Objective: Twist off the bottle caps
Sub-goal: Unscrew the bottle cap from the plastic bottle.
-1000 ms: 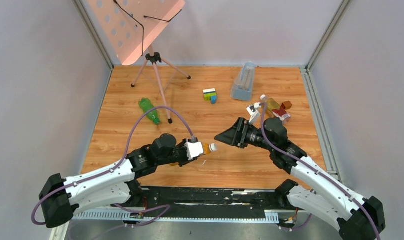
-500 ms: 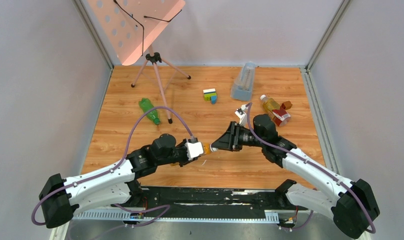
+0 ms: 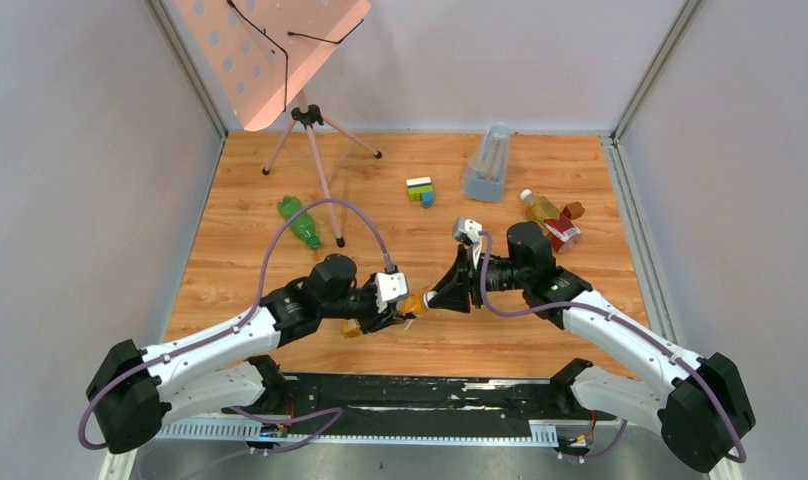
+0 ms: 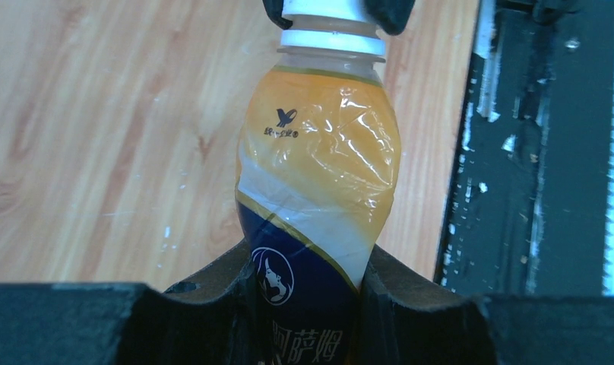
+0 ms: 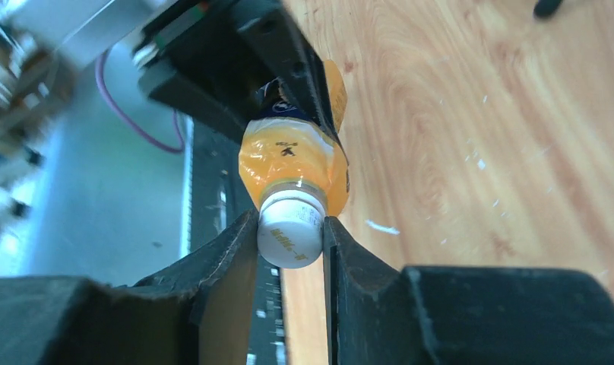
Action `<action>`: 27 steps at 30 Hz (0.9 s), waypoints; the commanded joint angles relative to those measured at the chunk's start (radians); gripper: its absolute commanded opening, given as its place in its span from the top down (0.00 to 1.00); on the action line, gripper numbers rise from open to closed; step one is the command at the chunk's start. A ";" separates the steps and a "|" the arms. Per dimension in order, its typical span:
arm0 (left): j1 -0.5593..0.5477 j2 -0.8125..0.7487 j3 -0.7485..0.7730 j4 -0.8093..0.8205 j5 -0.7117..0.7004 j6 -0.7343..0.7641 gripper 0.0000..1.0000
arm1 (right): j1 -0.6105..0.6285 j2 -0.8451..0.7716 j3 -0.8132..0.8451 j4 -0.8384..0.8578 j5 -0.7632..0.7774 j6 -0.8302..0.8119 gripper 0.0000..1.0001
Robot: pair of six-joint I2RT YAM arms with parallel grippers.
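Observation:
An amber bottle (image 3: 411, 303) with a yellow and blue label (image 4: 319, 167) is held tilted, cap end higher, above the table's near middle. My left gripper (image 3: 383, 312) (image 4: 308, 262) is shut on its lower body. Its white cap (image 3: 429, 297) (image 5: 290, 228) points right, and my right gripper (image 3: 446, 291) (image 5: 290, 222) is shut on it, one finger pressed on each side. A green bottle (image 3: 298, 222) with a green cap (image 3: 314, 242) lies at the left. At the right lies an amber bottle with a red label (image 3: 550, 218) and a white cap (image 3: 525, 194).
A music stand on a tripod (image 3: 310, 120) stands at the back left. Toy bricks (image 3: 419, 190) and a tall clear bluish container (image 3: 488, 165) sit toward the back. A reddish-brown block (image 3: 574, 210) lies by the red-label bottle. A black strip (image 3: 420, 390) runs along the near edge.
My right gripper has turned and shifted a little at the held bottle's cap and closed on it. The left arm shifted slightly with its bottle.

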 commanded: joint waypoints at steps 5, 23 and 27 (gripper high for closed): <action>0.087 0.084 0.159 -0.015 0.367 -0.071 0.95 | 0.013 -0.032 0.020 -0.061 -0.249 -0.680 1.00; 0.097 0.154 0.234 -0.203 0.301 0.019 0.94 | 0.013 -0.115 0.060 -0.097 -0.191 -0.447 0.33; 0.097 0.140 0.221 -0.184 0.219 0.017 0.93 | 0.013 -0.192 0.022 -0.042 -0.085 -0.339 0.30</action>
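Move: Between the right fingertips, at the hand point itself, sits the white cap, already pinched. The held plastic bottle's body lies about 9 cm left of it, some 2 cm back and 5 cm lower. On the table, roughly 18 cm below the right hand, are the tripod's near foot, 20 cm ahead and 19 cm left, and the green bottle, 27 cm ahead and 29 cm left. From the left hand, the cap is about 8 cm right, 2 cm ahead and 5 cm up. Twisting the pinched cap on, the right wrist rolls some 30 degrees, counter-clockwise facing the cap's top, and shifts back, while the left hand keeps its grip, counter-rolls the bottle and draws it back about 3 cm. Then the right fingers spread wide to let go and the hand lifts about 2 cm, and the left hand eases up and partly forward again. ##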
